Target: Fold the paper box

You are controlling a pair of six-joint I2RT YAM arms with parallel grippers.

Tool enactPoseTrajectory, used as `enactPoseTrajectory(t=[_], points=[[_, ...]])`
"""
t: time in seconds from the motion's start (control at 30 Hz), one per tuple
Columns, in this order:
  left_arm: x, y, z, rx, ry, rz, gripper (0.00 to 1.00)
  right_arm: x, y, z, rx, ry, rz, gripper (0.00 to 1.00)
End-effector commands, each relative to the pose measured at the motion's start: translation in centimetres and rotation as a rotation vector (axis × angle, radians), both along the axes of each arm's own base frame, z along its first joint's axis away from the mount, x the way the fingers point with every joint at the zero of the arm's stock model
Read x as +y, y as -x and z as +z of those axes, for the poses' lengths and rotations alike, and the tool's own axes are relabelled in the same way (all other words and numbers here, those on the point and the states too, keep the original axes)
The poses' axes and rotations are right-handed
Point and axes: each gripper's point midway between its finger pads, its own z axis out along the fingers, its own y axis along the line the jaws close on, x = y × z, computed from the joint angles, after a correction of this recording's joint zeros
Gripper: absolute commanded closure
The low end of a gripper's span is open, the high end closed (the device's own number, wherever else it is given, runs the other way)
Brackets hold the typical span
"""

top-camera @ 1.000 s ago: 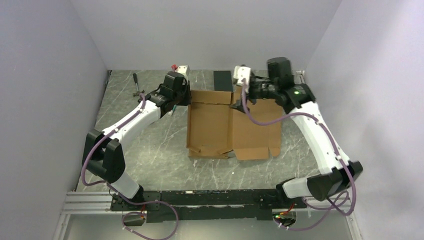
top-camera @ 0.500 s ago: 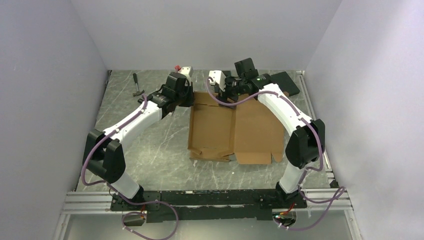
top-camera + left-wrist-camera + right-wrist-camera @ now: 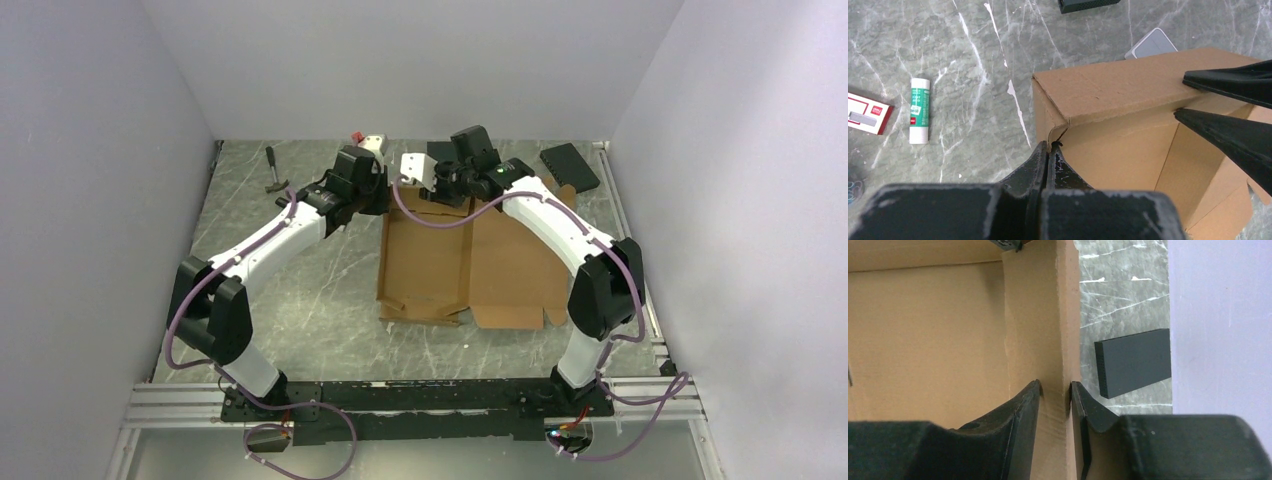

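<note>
The brown paper box [image 3: 465,262] lies partly folded in the middle of the table, its far wall and left wall raised. My left gripper [image 3: 1049,146] is shut on the far end of the left wall at the box's far left corner [image 3: 383,205]. My right gripper [image 3: 1055,385] straddles the raised far wall, one finger inside and one outside, closing on the cardboard. In the left wrist view its two black fingers [image 3: 1228,82] bracket that wall's top edge. From above it sits at the far wall's left half [image 3: 435,193].
A black slab [image 3: 1133,362] lies just behind the far wall; another [image 3: 570,165] lies at the far right. A glue stick [image 3: 919,110], a red-and-white packet [image 3: 868,112] and a translucent case [image 3: 1151,44] lie nearby. A tool [image 3: 272,170] lies far left.
My right arm has swung left along the far wall, from the box's right part toward its left half, and its jaws are closing onto the wall. The left arm has stayed put.
</note>
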Motion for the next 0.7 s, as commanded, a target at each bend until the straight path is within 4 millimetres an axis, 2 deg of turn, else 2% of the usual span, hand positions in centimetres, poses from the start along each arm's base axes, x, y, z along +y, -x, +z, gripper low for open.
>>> enactPoseTrajectory(t=[0.0, 0.1, 0.3, 0.5, 0.67], points=[[-1.4, -0.5, 2.4, -0.069, 0.053, -0.039, 1.0, 0.1, -0.6, 1.5, -0.091, -0.009, -0.013, 0.68], [-1.6, -0.5, 2.4, -0.07, 0.057, -0.042, 1.0, 0.2, -0.4, 1.0, -0.119, 0.006, -0.015, 0.72], [-1.7, -0.4, 2.4, -0.069, 0.057, -0.044, 1.0, 0.3, -0.5, 0.7, -0.179, 0.002, -0.032, 1.0], [-2.3, -0.2, 2.1, -0.053, 0.076, -0.071, 1.0, 0.3, -0.3, 0.7, -0.184, -0.032, -0.078, 1.0], [-3.0, -0.1, 1.9, -0.042, 0.101, -0.095, 1.0, 0.3, 0.4, -0.3, -0.163, -0.036, -0.073, 1.0]])
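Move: The box's far wall rim is already between the right hand's parted fingertips, within about 1 cm ahead and below, and level sideways. Some 8 cm to that hand's left is the box's far left corner, still pinched by the left hand, from which the spot on the far wall lies about 8 cm right and 1 cm ahead. The black box lies roughly 19 cm ahead of the right hand, 4 cm right and 10 cm below; the open lid panel is centred about 20 cm right, 6 cm back and 9 cm below. The right hand, one finger inside the box's far wall and one outside, settles about 1 cm down and closes from a third open to shut, pinching the cardboard rim, while the wrist tilts so that the fingers point some 10 degrees less steeply down. The left hand keeps its shut grip on the far left corner and eases barely 1 cm down and back with it, so that both hands end up holding the same wall side by side. ##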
